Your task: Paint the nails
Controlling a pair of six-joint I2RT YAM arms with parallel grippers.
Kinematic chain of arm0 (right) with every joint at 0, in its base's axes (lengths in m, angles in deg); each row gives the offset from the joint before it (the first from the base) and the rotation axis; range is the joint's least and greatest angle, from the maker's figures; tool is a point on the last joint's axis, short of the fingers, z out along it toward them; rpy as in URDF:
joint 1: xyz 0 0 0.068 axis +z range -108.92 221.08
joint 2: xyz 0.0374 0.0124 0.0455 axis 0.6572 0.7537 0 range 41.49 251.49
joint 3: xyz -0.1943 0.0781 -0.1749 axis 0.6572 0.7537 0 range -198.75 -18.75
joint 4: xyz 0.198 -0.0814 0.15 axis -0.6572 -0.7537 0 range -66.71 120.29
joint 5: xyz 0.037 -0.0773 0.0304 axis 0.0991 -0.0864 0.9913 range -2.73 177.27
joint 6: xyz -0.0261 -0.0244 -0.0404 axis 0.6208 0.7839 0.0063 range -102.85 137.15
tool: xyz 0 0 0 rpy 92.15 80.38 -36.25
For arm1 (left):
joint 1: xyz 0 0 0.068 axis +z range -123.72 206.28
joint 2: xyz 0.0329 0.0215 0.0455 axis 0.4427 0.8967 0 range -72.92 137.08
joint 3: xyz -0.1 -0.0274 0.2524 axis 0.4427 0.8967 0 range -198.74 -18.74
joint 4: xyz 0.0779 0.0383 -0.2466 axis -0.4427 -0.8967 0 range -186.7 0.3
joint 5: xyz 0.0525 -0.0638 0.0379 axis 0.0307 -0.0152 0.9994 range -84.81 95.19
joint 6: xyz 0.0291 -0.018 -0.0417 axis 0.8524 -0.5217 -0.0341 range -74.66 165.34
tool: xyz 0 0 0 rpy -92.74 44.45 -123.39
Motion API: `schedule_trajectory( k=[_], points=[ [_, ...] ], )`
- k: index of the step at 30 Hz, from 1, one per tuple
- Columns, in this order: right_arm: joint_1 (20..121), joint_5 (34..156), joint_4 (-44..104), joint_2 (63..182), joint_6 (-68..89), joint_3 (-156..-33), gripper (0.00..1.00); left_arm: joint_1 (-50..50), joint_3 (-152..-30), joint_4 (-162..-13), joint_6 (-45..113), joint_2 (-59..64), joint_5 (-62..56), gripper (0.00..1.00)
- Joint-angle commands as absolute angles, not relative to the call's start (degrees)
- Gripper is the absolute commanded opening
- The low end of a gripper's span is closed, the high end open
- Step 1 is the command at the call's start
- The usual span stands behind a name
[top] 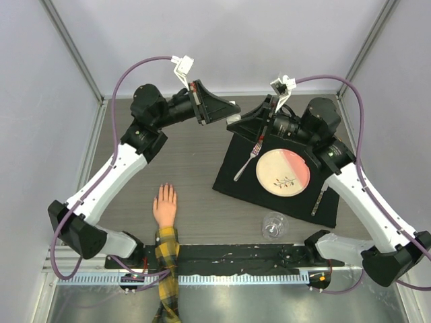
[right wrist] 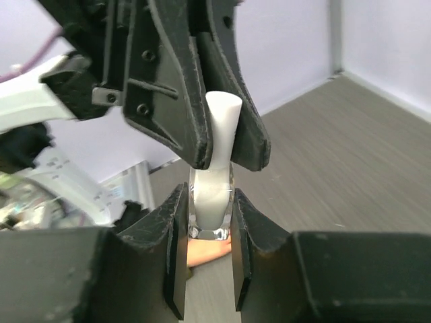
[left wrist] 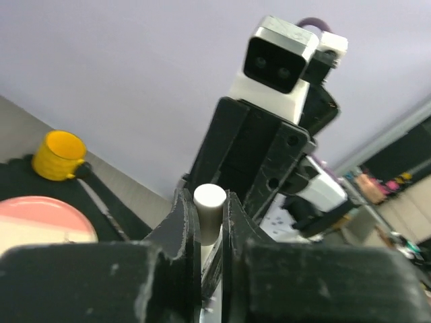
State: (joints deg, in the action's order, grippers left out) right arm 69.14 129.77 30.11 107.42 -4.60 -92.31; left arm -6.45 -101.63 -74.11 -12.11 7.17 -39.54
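A peach fake hand (top: pixel 165 205) with a yellow-and-black plaid sleeve (top: pixel 167 259) lies palm down near the table's front edge. Its nails are too small to make out. High at the back centre my two grippers meet tip to tip. My right gripper (right wrist: pixel 211 222) is shut on a small clear polish bottle (right wrist: pixel 212 198) holding white polish. My left gripper (left wrist: pixel 210 215) is shut on the bottle's white cap (left wrist: pixel 209 200), which also shows in the right wrist view as the cap (right wrist: pixel 223 124). In the top view the bottle shows white between the left gripper (top: pixel 232 111) and right gripper (top: pixel 252 124) tips.
A black mat (top: pixel 232 185) lies right of centre with a pink-and-cream plate (top: pixel 283 170), a fork (top: pixel 246 165) and a knife (top: pixel 318 202) on it. A clear glass (top: pixel 274 225) stands in front of the mat. A yellow cup (left wrist: pixel 59 155) shows in the left wrist view.
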Motion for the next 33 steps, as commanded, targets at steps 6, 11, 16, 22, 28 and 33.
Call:
schedule_trajectory(
  k=[6,11,16,22,28,33],
  points=[
    [96.7,62.4,24.2,105.9,25.9,-96.7,0.00,-21.8,-107.2,-94.2,13.9,1.3,-4.8,0.00],
    [102.8,51.1,33.4,105.3,36.5,-92.5,0.00,-23.0,-108.9,-96.1,13.2,3.3,-1.3,0.00],
    [102.4,57.2,36.0,103.8,37.2,-90.7,0.00,-23.0,-107.6,-93.7,12.8,2.6,-2.8,0.01],
    [99.5,63.1,35.5,102.3,32.5,-89.9,0.00,-22.3,-105.1,-88.1,12.9,0.4,-8.7,0.51],
    [93.9,73.7,33.4,100.5,26.5,-89.1,0.00,-20.1,-103.7,-87.6,10.4,-1.6,-11.1,0.73],
    [88.6,86.5,31.3,98.8,20.7,-88.3,0.00,-15.1,-100.6,-84.1,3.0,-5.9,-11.9,0.82]
  ],
)
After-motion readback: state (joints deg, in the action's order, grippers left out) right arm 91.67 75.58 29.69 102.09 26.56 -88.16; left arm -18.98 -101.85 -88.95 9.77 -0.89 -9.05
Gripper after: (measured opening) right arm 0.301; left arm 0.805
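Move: The nail polish cap is already between the left fingers, right at the hand point. The bottle body hangs some 3 cm below it and about 1 cm back. From the left hand, some 45 cm down, the fork lies roughly 12 cm ahead and 7 cm right, the plate 8 cm ahead and 20 cm right, the fake hand 25 cm left and 2 cm back. The right hand holds the bottle, the cap 3 cm above and 1 cm ahead. Still pinching the cap, the left hand twists about 25 degrees counter-clockwise while the right hand, keeping its hold on the bottle, swings some 40 degrees clockwise under it. Both rise about 3 cm together and sink again. The left fingers then open wide and let go of the cap, that hand staying close around it, as the right eases forward a couple of centimetres and turns partly back. ##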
